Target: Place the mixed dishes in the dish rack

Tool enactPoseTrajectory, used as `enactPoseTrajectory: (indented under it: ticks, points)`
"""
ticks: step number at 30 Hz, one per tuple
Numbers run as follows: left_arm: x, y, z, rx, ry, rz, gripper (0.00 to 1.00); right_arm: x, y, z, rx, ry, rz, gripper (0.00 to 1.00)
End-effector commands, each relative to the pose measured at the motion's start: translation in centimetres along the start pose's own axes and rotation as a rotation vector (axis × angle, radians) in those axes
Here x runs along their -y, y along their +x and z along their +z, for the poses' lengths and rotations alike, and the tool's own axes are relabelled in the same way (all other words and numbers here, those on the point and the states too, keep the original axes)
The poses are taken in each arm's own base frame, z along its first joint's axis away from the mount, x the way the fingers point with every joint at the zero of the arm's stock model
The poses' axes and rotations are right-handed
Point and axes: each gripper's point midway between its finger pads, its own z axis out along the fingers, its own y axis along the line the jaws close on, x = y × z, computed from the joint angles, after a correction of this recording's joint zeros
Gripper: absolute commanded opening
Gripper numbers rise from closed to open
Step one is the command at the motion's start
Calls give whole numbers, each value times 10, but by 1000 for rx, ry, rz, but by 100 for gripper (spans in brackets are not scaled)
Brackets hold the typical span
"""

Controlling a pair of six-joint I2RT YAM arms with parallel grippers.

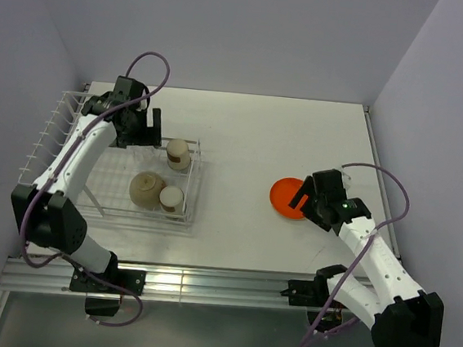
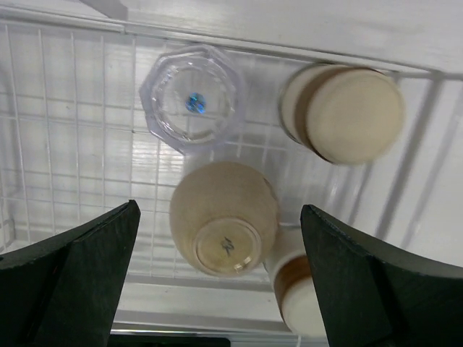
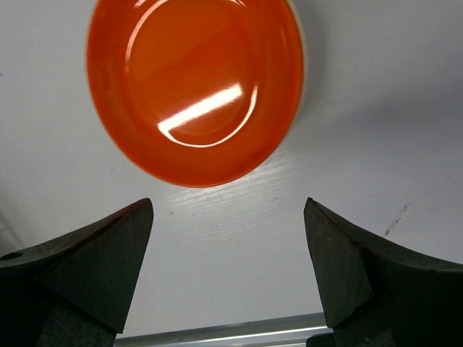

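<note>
The dish rack [image 1: 106, 193] stands at the left, its upright plate slots [image 1: 50, 136] along its far-left side. In its basket an upside-down cream bowl [image 2: 224, 225] sits to the left of two tan cups [image 2: 346, 114] [image 2: 298, 300], and a clear glass [image 2: 192, 97] stands on the wire floor [image 2: 65, 130]. My left gripper [image 2: 219, 217] hangs open above the basket, holding nothing. The orange plate [image 3: 195, 87] lies flat on the table to the right. My right gripper [image 3: 228, 206] is open just short of the plate's near edge, with bare table between its fingers.
In the top view the bowl [image 1: 146, 188] and cups [image 1: 178, 154] [image 1: 171, 198] fill the basket's right end. The plate [image 1: 285, 197] lies partly under my right gripper [image 1: 301, 197]. An aluminium rail [image 1: 221, 286] runs along the table's near edge.
</note>
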Motion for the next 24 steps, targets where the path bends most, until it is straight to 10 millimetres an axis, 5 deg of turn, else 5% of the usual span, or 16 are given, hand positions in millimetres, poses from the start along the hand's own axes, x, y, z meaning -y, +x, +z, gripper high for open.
enactPoseTrajectory:
  ticks: [1, 8, 12, 24]
  points:
    - [24, -15, -42, 148, 136, -17, 99, 4, 4, 15, -4, -18, 95, 92]
    - [74, -4, -116, 308, 458, 3, 99, 12, 14, 37, -36, -51, 207, 83]
    - [85, 7, -154, 381, 588, 7, 99, 4, 7, 39, -20, -113, 245, 80]
    - [91, 34, -173, 390, 706, 26, 99, -4, 11, 53, -55, -138, 319, 67]
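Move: The orange plate lies about 6 cm ahead of the right hand, 3 cm to its left and 8 cm below; the nearer upturned cup in the rack is some 32 cm to the left of the plate and 3 cm nearer the base. From the left hand the plate is about 40 cm right, 7 cm back and 17 cm down. The glass it has let go stands roughly 1 cm ahead, straight below by 9 cm. Right hand sinks some 5 cm towards the plate's near rim, fingers narrowing, as the left withdraws up and back. ##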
